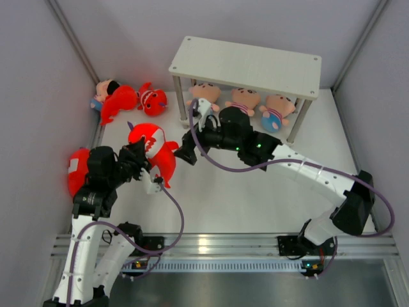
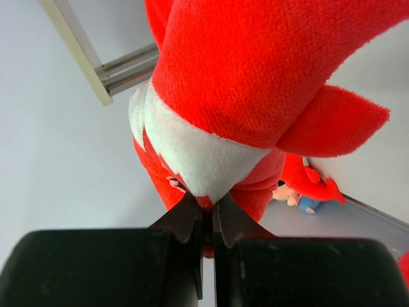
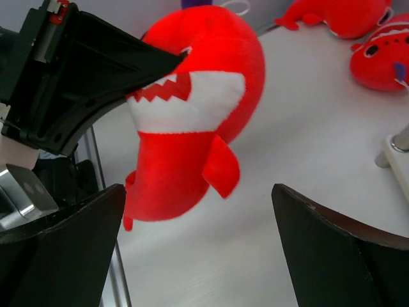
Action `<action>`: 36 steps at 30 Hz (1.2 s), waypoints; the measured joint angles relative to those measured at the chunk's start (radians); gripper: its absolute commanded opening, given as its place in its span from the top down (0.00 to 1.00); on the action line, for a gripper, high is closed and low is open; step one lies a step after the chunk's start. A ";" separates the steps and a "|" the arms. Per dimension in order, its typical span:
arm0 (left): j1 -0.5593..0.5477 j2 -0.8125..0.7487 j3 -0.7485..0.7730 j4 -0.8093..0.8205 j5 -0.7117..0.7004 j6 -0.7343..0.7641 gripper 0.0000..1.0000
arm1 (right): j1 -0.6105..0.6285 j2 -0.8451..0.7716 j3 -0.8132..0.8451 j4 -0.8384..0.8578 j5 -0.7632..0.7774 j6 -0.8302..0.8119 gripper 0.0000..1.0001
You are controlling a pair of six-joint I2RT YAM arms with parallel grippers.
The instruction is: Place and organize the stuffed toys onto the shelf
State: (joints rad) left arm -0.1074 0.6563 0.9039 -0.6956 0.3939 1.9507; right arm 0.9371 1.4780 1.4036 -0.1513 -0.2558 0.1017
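Note:
My left gripper is shut on a red shark stuffed toy, pinching its mouth edge and holding it off the table. In the right wrist view that shark hangs with its toothy white mouth showing. My right gripper stands open just right of the shark, its fingers spread wide beside the toy's body and apart from it. The off-white shelf stands at the back. Three striped-shirt dolls sit in a row on its lower tier.
Two more red sharks and a doll lie by the left wall. Another red shark lies behind my left arm. A shelf leg shows at the right edge of the right wrist view. Walls close in left and right.

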 measured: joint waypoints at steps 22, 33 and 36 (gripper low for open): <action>0.000 0.000 -0.011 0.020 0.037 0.046 0.24 | 0.122 0.274 0.139 0.072 0.152 0.052 1.00; -0.001 0.021 0.222 0.085 -0.110 -0.180 0.01 | -0.039 0.126 0.249 -0.084 0.159 0.036 1.00; -0.002 0.074 0.336 0.140 -0.282 -0.390 0.02 | -0.135 0.125 0.415 -0.191 0.162 0.021 1.00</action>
State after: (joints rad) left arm -0.1097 0.7300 1.2400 -0.5560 0.1123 1.5608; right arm 0.8021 1.6028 1.8191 -0.3424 -0.0940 0.1230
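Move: The red shark hangs pinched in the left hand, its middle some 4 cm to the right of that hand and 4 below. From the open right hand it lies about 10 cm to the left, level fore and aft and 4 lower. Also from the right hand, the striped doll on the shelf's left end sits roughly 25 cm ahead, 4 right and 18 below; the eyed red toy is on the table some 30 cm ahead, 14 left and 26 down. The right fingers shut on the shark below its mouth after reaching about 8 cm left and 5 down, while the left hand holds the shark almost still. The left fingers then open wide and that hand backs off, up about 15 cm and later left. The right carries the shark up about 15 cm, right and forward towards the shelf, its wrist swinging clockwise some 15 degrees. ##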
